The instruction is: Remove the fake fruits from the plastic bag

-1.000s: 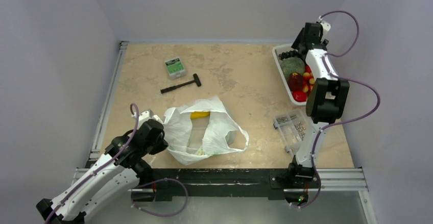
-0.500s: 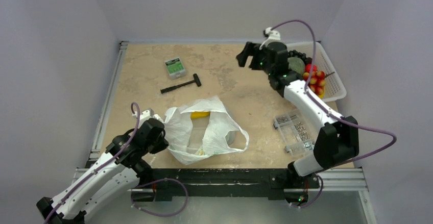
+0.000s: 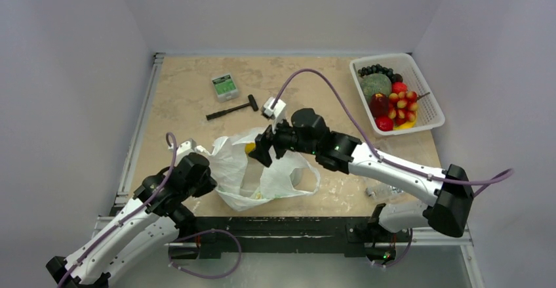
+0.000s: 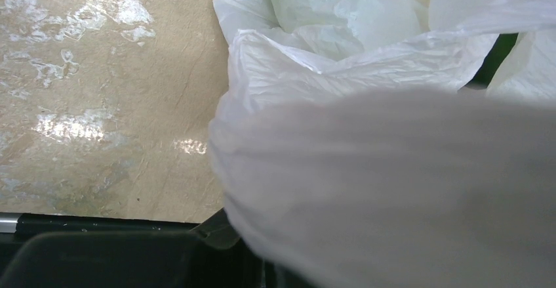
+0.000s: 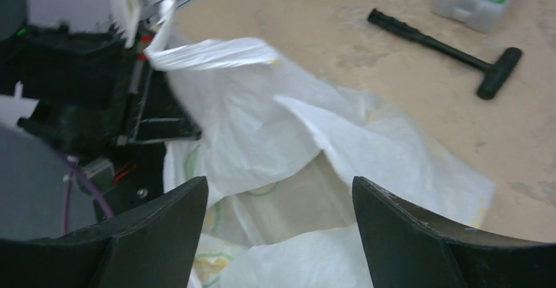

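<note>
The white crinkly plastic bag [image 3: 275, 176] lies at the near middle of the table, its mouth gaping upward. My left gripper [image 3: 208, 172] is shut on the bag's left edge; bag film [image 4: 341, 71] hides its jaws in the left wrist view. In the right wrist view a stretched loop handle [image 5: 210, 53] runs up to the left gripper. My right gripper [image 3: 262, 149] hovers open over the mouth, empty, with the bag's opening [image 5: 288, 196] between its fingers [image 5: 278, 193]. A bit of yellow fruit [image 3: 251, 148] shows inside the bag. More fake fruits [image 3: 393, 101] fill the white basket [image 3: 429, 114].
A green-labelled small box [image 3: 225, 86] and a black T-handle tool [image 3: 233, 109] lie behind the bag, both also in the right wrist view. A clear box of screws [image 3: 383, 188] sits mostly hidden under the right arm. Metal rails edge the table on the left and near side.
The right arm has swung from the basket at the back right across the table to above the bag's mouth. The left arm and the bag have stayed put.
</note>
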Available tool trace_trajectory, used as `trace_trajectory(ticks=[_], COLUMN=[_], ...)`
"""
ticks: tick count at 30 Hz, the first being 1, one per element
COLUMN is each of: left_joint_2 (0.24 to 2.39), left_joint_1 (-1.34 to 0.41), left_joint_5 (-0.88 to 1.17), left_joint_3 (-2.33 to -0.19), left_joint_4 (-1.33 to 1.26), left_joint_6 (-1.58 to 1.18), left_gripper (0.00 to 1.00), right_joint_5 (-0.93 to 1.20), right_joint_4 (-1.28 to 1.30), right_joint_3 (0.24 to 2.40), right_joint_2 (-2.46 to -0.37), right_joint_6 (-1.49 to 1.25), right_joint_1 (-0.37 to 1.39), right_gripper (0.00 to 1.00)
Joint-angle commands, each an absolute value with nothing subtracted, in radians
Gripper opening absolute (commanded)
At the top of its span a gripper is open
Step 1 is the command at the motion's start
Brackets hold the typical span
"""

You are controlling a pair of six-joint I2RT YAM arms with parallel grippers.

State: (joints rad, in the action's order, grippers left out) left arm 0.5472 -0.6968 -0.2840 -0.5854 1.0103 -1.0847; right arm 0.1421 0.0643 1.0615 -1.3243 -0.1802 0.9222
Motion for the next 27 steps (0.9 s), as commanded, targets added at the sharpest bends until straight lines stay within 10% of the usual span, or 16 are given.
trace_trajectory(ticks=[1,10,27], left_joint_2=[0.537,0.540,0.536], left_joint_1=[-0.701,-0.701,-0.701], left_joint_5=[-0.312,-0.302,-0.262], left_joint_3=[-0.588,-0.568,-0.516], left_joint_4=[0.984,0.980,0.930], left_joint_6=[-1.101,-1.112,-1.117], left_gripper=[0.00,0.00,0.00], right_joint_5=[0.086,-0.002,-0.327], right_joint_4=[0.153,0.236,0.270], right_joint_3=[1.052,1.033,0.838], right_joint_2=[-1.302,-1.419,-1.557], right_joint_6=[-0.062,-0.050,-0.438], right_joint_1=[1.035,1.087,1.155], right_gripper=[0.76,0.32,0.17])
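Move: The dark green fruit left in the plastic bag lies nearly under the right hand, some 21 cm below, about 3 cm ahead and 2 cm to its right, partly hidden by the bag's side. The yellow fruit is some 7 cm ahead and 5 cm left of the right hand, at the same depth; the hammer lies about 22 cm ahead and 13 cm left. From the left hand, the green fruit is roughly 13 cm ahead, 20 cm right and 7 cm below. Into the open mouth of the plastic bag goes the right hand: first about 5 cm back, then down some 22 cm, drifting a few centimetres right at the bottom. Its fingers tip by about 40 degrees to point mostly down and draw from wide open to nearly shut, with no fruit seen between them. The left hand keeps its pinch on the bag's edge, sinking a centimetre or so. ##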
